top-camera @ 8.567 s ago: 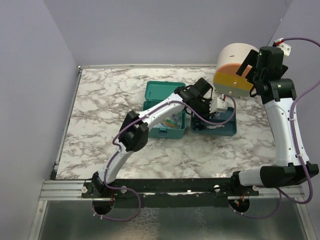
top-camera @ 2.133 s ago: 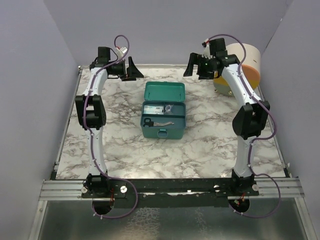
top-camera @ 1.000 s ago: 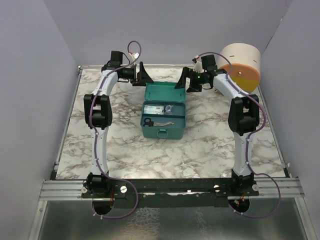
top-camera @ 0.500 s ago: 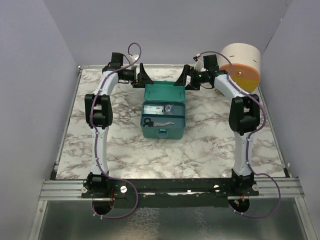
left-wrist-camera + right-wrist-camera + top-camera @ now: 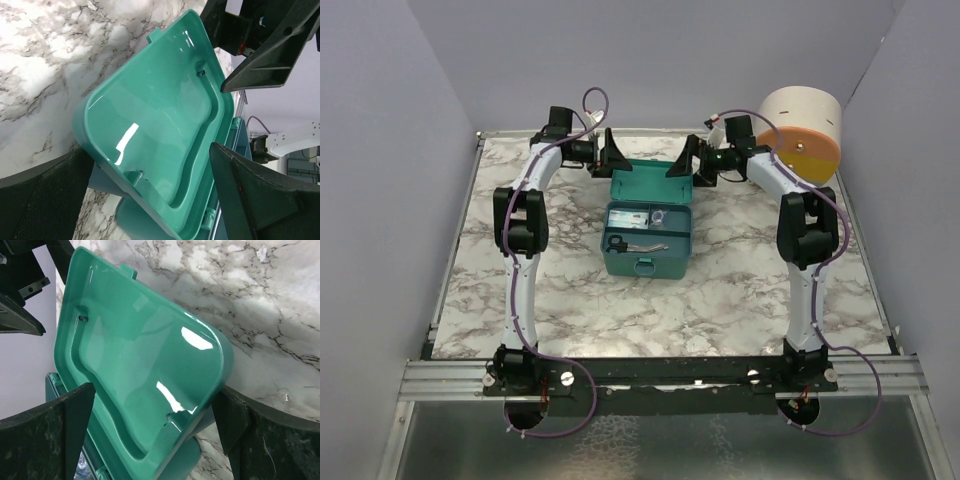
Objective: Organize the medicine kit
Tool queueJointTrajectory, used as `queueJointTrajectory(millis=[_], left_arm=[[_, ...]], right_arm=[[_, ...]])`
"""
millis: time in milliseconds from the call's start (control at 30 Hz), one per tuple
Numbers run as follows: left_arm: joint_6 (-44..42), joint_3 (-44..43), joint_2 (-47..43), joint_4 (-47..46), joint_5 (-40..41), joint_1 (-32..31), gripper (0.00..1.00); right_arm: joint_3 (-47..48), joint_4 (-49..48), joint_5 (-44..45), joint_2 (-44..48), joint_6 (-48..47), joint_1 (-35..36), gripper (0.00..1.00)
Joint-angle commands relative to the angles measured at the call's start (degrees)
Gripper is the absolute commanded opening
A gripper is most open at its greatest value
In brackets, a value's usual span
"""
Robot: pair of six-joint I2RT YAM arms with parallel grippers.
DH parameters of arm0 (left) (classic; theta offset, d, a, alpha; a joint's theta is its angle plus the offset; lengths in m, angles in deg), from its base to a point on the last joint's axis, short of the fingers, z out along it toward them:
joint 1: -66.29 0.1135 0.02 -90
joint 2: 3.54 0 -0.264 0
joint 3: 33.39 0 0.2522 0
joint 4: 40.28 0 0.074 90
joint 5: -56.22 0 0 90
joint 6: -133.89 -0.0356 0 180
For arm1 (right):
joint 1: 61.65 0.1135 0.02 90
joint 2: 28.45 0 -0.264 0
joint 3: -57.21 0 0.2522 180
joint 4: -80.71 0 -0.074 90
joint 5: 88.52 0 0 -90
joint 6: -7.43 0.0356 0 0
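The medicine kit point(image 5: 646, 240) is a teal box standing open mid-table, its lid point(image 5: 651, 183) tipped back. Inside lie black scissors point(image 5: 616, 243) and small packets. My left gripper point(image 5: 609, 156) is at the lid's far left corner and my right gripper point(image 5: 684, 162) at its far right corner. Both are open. In the left wrist view the lid's glossy inner face point(image 5: 150, 105) fills the space between the spread fingers point(image 5: 260, 200) of the left gripper point(image 5: 150, 152). In the right wrist view the lid point(image 5: 145, 350) likewise sits between the wide jaws of the right gripper point(image 5: 152, 392).
A round cream, orange and yellow drawer unit point(image 5: 803, 135) stands at the back right, close behind the right arm. Grey walls close in the marble table point(image 5: 540, 290) on three sides. The far edge of the table runs just behind both grippers.
Both grippers have moved inward along the back of the table and now straddle the lid's far corners. The kit has not moved.
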Motion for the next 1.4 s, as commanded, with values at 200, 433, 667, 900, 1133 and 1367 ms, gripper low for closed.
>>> queueJointTrajectory(millis=[200, 433, 667, 900, 1133, 1367], left_arm=[[2.5, -0.4, -3.5, -2.6, -6.3, -1.2, 0.99], [4.6, -0.5, -6.8, -3.4, -8.3, -1.0, 0.99], [6.4, -0.3, -9.5, -3.8, -10.7, -0.9, 0.99], [8.0, -0.1, -12.5, -4.4, -13.5, -0.9, 0.99], [8.7, 1.1, -14.7, -4.8, -16.4, -0.5, 0.99], [8.9, 2.8, -15.8, -5.0, -18.2, 0.2, 0.99]], right_arm=[[-1.8, -3.5, -4.5, 3.5, 1.4, 0.4, 1.00], [-2.0, -3.5, -4.8, 8.1, 2.0, 0.5, 1.00], [-2.1, -2.3, -4.9, 11.0, 1.6, 0.5, 1.00], [-3.8, -1.0, -5.2, 14.2, 0.9, 0.5, 1.00], [-6.4, 0.5, -6.0, 17.8, -0.5, 0.5, 1.00], [-8.1, 2.8, -7.7, 21.4, -3.0, 0.5, 1.00]])
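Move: The medicine box's lid lies folded open between the hands. Its middle is about 9 cm right and 4 cm back of the left hand, and about 9 cm left and 3 cm back of the right, slightly below both. The box body's middle is roughly 17 cm back and 8 cm right of the left hand, some 8 cm down. In its tray, the white packet lies 13 cm back and 3 cm right of the left hand, the scissors 19 cm back and 5 cm right. With a finger of each wide-open gripper hooked under the lid's far corners, both hands ease in about a centimetre, then swing the lid up on its hinge. The left rises some 14 cm, the right some 11, both drawing back about 5 cm towards the box. The wrists tilt only about 10 to 15 degrees, and the fingers never close. ##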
